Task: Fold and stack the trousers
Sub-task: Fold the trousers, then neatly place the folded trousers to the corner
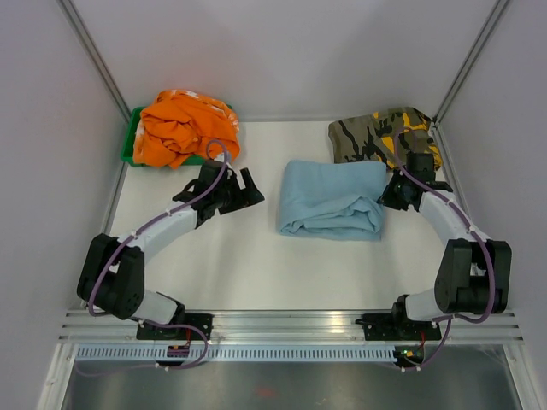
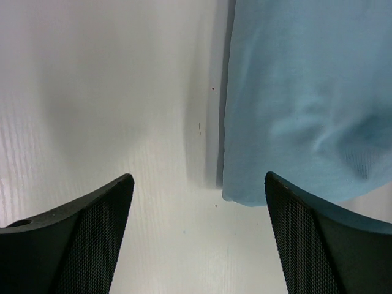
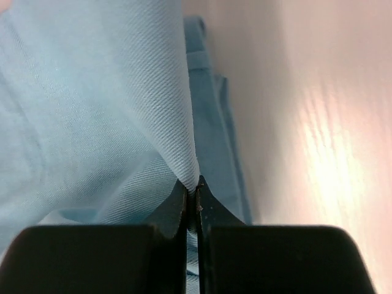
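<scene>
The light blue trousers (image 1: 333, 198) lie folded into a compact rectangle in the middle of the white table. My right gripper (image 1: 391, 198) is at their right edge, shut on a fold of the blue cloth (image 3: 177, 141), which rises pinched between the jaws (image 3: 191, 187). My left gripper (image 1: 249, 190) is open and empty, a little left of the trousers, well above the table. In the left wrist view the trousers' left edge and corner (image 2: 288, 122) lie ahead and to the right of the open gripper (image 2: 199, 184). The waist button is hidden.
A camouflage garment (image 1: 383, 135) lies folded at the back right, just behind my right gripper. A green bin (image 1: 132, 141) with crumpled orange clothes (image 1: 184, 128) stands at the back left. White walls enclose the table on three sides.
</scene>
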Tool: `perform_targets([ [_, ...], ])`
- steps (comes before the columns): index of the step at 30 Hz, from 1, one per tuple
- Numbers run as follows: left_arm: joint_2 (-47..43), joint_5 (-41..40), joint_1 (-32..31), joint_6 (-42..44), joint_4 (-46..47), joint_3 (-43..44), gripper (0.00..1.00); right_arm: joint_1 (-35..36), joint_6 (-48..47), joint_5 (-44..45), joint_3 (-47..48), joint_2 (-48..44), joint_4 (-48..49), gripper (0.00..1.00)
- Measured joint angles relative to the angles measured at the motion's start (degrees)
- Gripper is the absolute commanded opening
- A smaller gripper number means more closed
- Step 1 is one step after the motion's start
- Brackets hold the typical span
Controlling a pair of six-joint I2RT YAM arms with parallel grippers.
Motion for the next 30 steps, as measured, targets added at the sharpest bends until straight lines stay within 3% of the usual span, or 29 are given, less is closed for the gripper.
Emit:
perform_targets([
  [6,5.55,2.01,-1.68,1.07,2.93,3.02,0.94,-1.53,-3.78,0.55,-3.34,1.79,-0.66,0.09],
  [9,8.46,2.89,-3.41,1.20,3.72,5.90,0.96,-1.40,-4.87,0.42,-3.54,3.15,-0.66,0.45],
  [10,9.53,2.99,-4.02,1.18,3.72,7.23,0.97,-1.38,-5.51,0.39,-3.37,3.52,-1.11,0.72],
  [12,11.69,3.21,-4.94,1.20,3.93,9.94,0.98,-1.38,-6.54,1.22,-2.36,4.00,-3.04,0.93],
  [17,16.26,3.89,-6.43,1.38,4.13,15.15,0.98,-1.57,-8.04,4.02,2.60,3.50,-7.89,0.98],
  [21,20.41,4.24,-7.43,1.55,4.35,17.79,0.96,-2.10,-7.80,1.14,5.01,2.25,-6.45,0.98],
  [30,29.31,5.60,-7.98,0.26,5.44,18.88,0.90,-2.16,-7.50,-3.50,-0.68,10.49,0.48,0.97],
])
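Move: Some 11 cm to the left hand's right, about 4 cm ahead and 9 cm below, is the trousers' left edge; the orange clothes lie about 20 cm ahead of that hand and 22 cm to its left. The right hand already pinches the lifted end; the trousers' right edge, where it is to lie, is about 2 cm back, 1 cm to the right and 6 cm below. The camouflage cloth lies some 20 cm straight ahead of the right hand. Lowering the pinched end about 4 cm and slightly back, the right hand opens wide and lets go, rises about 5 cm while coming forward, then sinks again with its open fingers astride the trousers' right edge. The left hand, still open, sweeps about 11 cm right and a little forward, turning slightly clockwise, then drops about 7 cm to straddle the left edge, its right finger against the cloth. ##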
